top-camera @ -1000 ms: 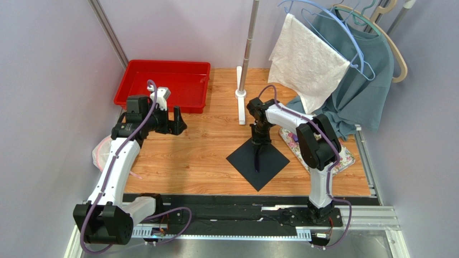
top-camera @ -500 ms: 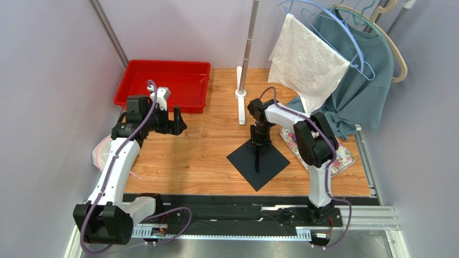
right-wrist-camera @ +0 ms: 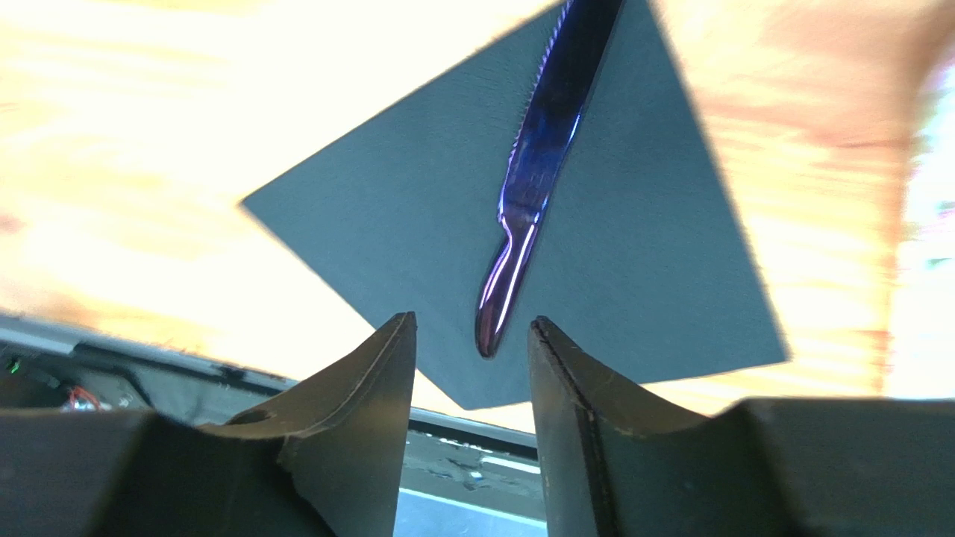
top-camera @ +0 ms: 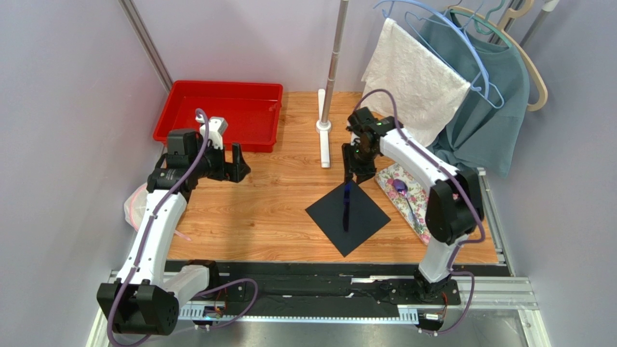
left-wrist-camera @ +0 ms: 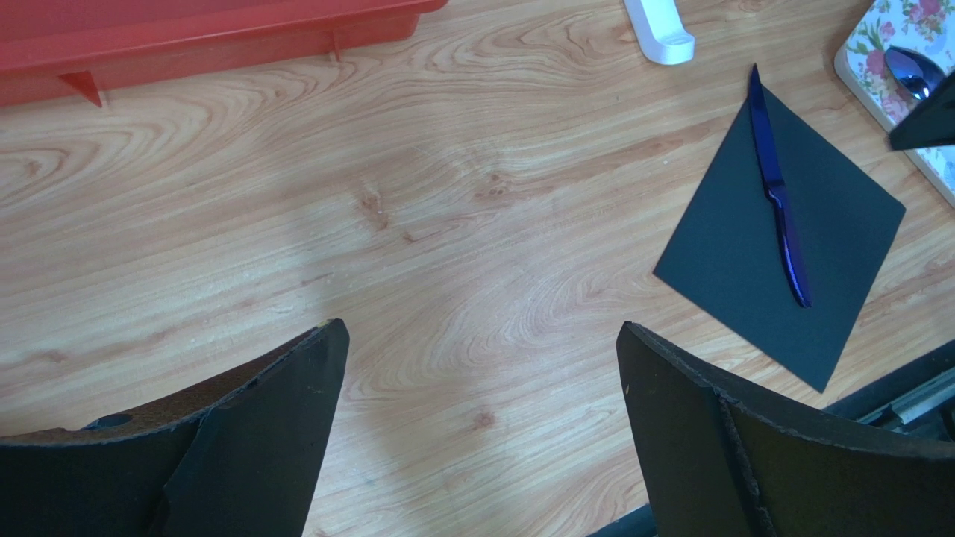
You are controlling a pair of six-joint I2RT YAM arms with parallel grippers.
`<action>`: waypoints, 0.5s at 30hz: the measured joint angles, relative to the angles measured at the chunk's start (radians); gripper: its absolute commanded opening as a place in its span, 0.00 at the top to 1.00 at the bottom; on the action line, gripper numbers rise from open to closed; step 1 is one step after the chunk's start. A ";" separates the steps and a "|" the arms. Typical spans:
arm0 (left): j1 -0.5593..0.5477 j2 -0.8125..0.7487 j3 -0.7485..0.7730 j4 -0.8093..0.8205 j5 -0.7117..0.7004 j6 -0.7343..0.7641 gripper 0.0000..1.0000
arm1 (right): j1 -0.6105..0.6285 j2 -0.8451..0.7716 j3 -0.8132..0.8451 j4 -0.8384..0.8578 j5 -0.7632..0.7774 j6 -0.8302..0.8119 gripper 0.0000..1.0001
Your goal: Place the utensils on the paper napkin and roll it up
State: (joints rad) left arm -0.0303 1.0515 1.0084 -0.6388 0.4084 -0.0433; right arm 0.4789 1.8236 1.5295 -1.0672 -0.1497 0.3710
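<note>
The black paper napkin point(top-camera: 346, 217) lies as a diamond on the wooden table. One utensil, a dark blue knife point(top-camera: 346, 206), rests along its middle. It also shows as the knife point(right-wrist-camera: 538, 168) on the napkin point(right-wrist-camera: 426, 224) and the knife point(left-wrist-camera: 779, 190) on the napkin point(left-wrist-camera: 830, 257). A second utensil, a spoon point(top-camera: 402, 191), lies on the floral mat point(top-camera: 393, 201). My right gripper point(top-camera: 358, 165) hovers behind the napkin's far corner, open with nothing between its fingers point(right-wrist-camera: 370, 380). My left gripper point(top-camera: 235, 160) hangs wide open over bare wood point(left-wrist-camera: 480, 336), left of the napkin.
A red tray point(top-camera: 217, 112) sits at the back left. A white stand base point(top-camera: 324, 141) with its pole is behind the napkin. A white cloth point(top-camera: 416, 79) and a teal garment point(top-camera: 485, 116) hang at the back right. A plastic bag point(top-camera: 134, 206) lies at the left edge.
My right gripper has opened, let go of the knife and pulled up and back toward the mat. The knife stays on the napkin. The left arm has not moved.
</note>
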 measured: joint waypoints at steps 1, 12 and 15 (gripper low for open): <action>0.000 -0.005 0.000 0.000 0.000 0.000 0.01 | -0.011 -0.030 0.000 -0.006 0.001 -0.024 0.57; 0.000 -0.064 0.000 -0.001 0.005 0.000 0.01 | -0.362 -0.257 -0.241 -0.028 0.036 -0.374 0.77; 0.000 -0.074 0.000 -0.001 0.008 0.001 0.01 | -0.357 -0.270 -0.332 -0.010 0.083 -0.426 0.78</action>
State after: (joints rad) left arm -0.0303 0.9775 1.0084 -0.6395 0.4164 -0.0422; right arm 0.1215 1.5536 1.1980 -1.0775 -0.0669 -0.0555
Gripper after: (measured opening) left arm 0.990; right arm 0.228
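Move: The spoon I go for next lies on the floral tray, its middle about 17 cm to my right hand's right, 6 cm back and roughly 8 cm below. The tray's middle is some 22 cm right and 5 cm back. The knife is already released, about 6 cm back and 1 cm left, on the black napkin, whose middle is 11 cm back. From my left hand the spoon lies some 49 cm right, 6 cm back and 19 cm down. Leaving the knife, I swing my right hand about 16 cm to the right towards the spoon in a quick low arc. I rise some 4 cm first, then sink about 5 and draw back nearly 4, rolling its left side down roughly 10 degrees and narrowing the empty fingers to about half their gap. My left hand rises about 2 cm, still wide open. ##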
